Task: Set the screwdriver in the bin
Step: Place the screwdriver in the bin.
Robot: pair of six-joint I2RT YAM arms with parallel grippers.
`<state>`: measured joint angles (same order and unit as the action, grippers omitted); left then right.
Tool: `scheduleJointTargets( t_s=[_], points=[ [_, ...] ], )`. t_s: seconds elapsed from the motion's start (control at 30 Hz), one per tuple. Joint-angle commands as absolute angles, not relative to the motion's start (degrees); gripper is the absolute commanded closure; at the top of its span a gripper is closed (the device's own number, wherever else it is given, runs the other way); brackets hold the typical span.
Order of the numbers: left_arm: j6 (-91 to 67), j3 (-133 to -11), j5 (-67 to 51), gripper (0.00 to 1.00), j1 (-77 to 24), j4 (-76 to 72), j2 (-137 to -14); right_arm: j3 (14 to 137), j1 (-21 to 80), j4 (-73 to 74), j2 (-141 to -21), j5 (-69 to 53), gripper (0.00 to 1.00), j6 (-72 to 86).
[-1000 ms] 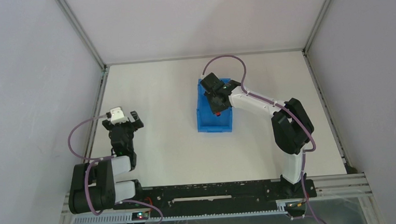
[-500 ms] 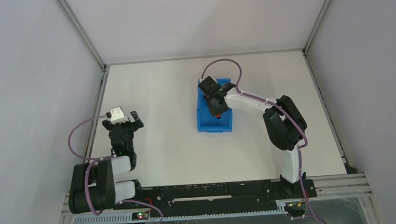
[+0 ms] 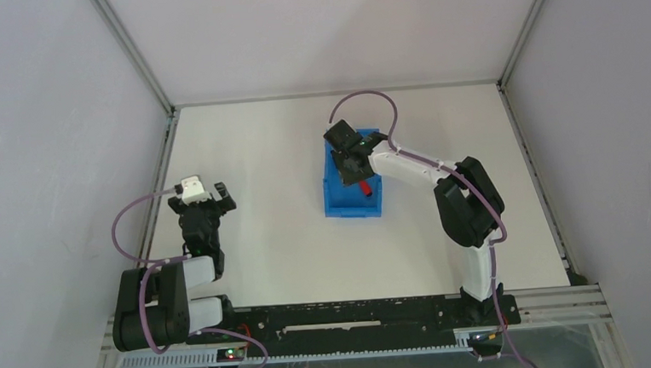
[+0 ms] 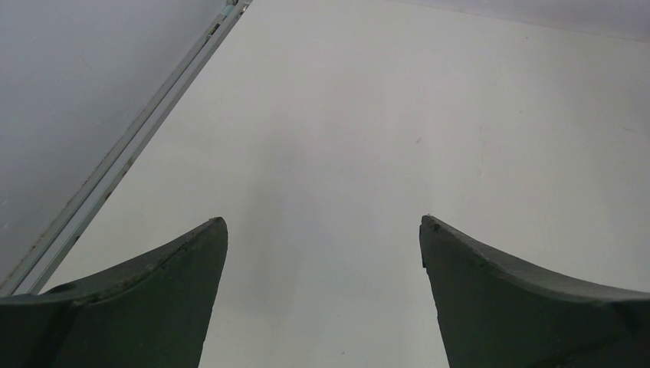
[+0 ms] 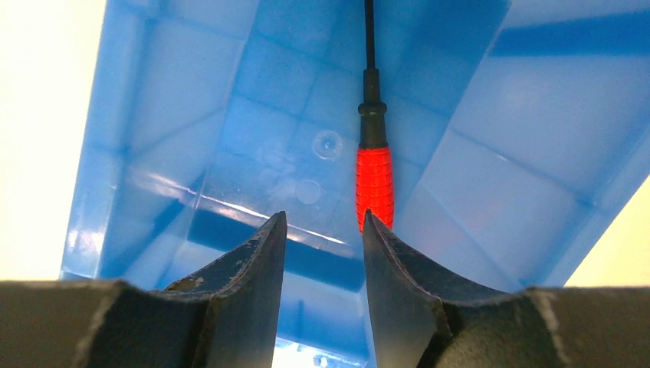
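The blue bin [image 3: 341, 203] stands mid-table, and its inside walls [image 5: 192, 115] fill the right wrist view. The screwdriver [image 5: 375, 184], red handle nearest me and dark shaft pointing away, lies on the bin floor; in the top view its handle [image 3: 365, 188] shows red inside the bin. My right gripper [image 5: 323, 222] hangs over the bin [image 3: 351, 167], open by a narrow gap. Nothing is between its fingers, and the handle lies just past the right fingertip. My left gripper [image 4: 322, 226] is open over bare table, far to the left [image 3: 204, 202].
White walls with aluminium corner rails [image 3: 149, 75] enclose the table on three sides. A rail along the table's left edge [image 4: 123, 161] runs close to my left gripper. The purple cable [image 3: 368, 98] arcs above the right wrist.
My right gripper's jaws have parted and let go of the screwdriver, which now lies in the bin. The right wrist shifted slightly left over the bin. The left arm has not moved.
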<state>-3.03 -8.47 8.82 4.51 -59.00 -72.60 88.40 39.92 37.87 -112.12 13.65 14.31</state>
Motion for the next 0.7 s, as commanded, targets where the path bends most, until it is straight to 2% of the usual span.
scheduleJointTargets(
  t_s=[0.0,0.2,0.27,0.33,0.4,0.67],
  points=[
    [-2.0,-10.9,9.4,0.0,4.1,-60.6,-72.0,91.8,40.9,37.9,-110.4,16.1,0.5,16.0],
    [-2.1,-10.8,9.5,0.0,4.1,-60.6,-72.0,94.5,41.3,40.2,-107.6,18.7,0.41,18.2],
    [-2.1,-10.8,9.5,0.0,4.1,-60.6,-72.0,95.4,41.5,40.7,-106.4,19.5,0.3,18.3],
    [-2.1,-10.8,9.5,0.0,4.1,-60.6,-72.0,96.2,41.6,41.3,-105.4,20.0,0.23,18.2],
    [-2.1,-10.9,9.4,0.0,4.1,-60.6,-72.0,96.9,41.6,42.1,-104.5,20.7,0.02,18.1],
    [-2.1,-10.8,9.5,0.0,4.1,-60.6,-72.0,97.9,41.3,45.2,-101.0,23.4,0.0,18.4]
  ],
)
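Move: The screwdriver already lies loose on the bin floor under the half-open right hand. Its middle is about 4 cm ahead, 1 cm to the right and 4 cm lower, with the red handle just right of the right fingertip. The bin's middle is some 2 cm ahead and 2 cm lower. From the idle left hand the screwdriver lies roughly 35 cm to the right, 4 cm ahead and 8 cm below. No hold on the screwdriver remains: the right fingers, beside its red handle but not gripping it, spread from half open to fully open as the hand climbs about 10 cm, slowly at first and then faster, up out of the bin. Early in the rise it also eases about 1 cm forward, and the fingertips swing some 10 degrees up towards the front. ##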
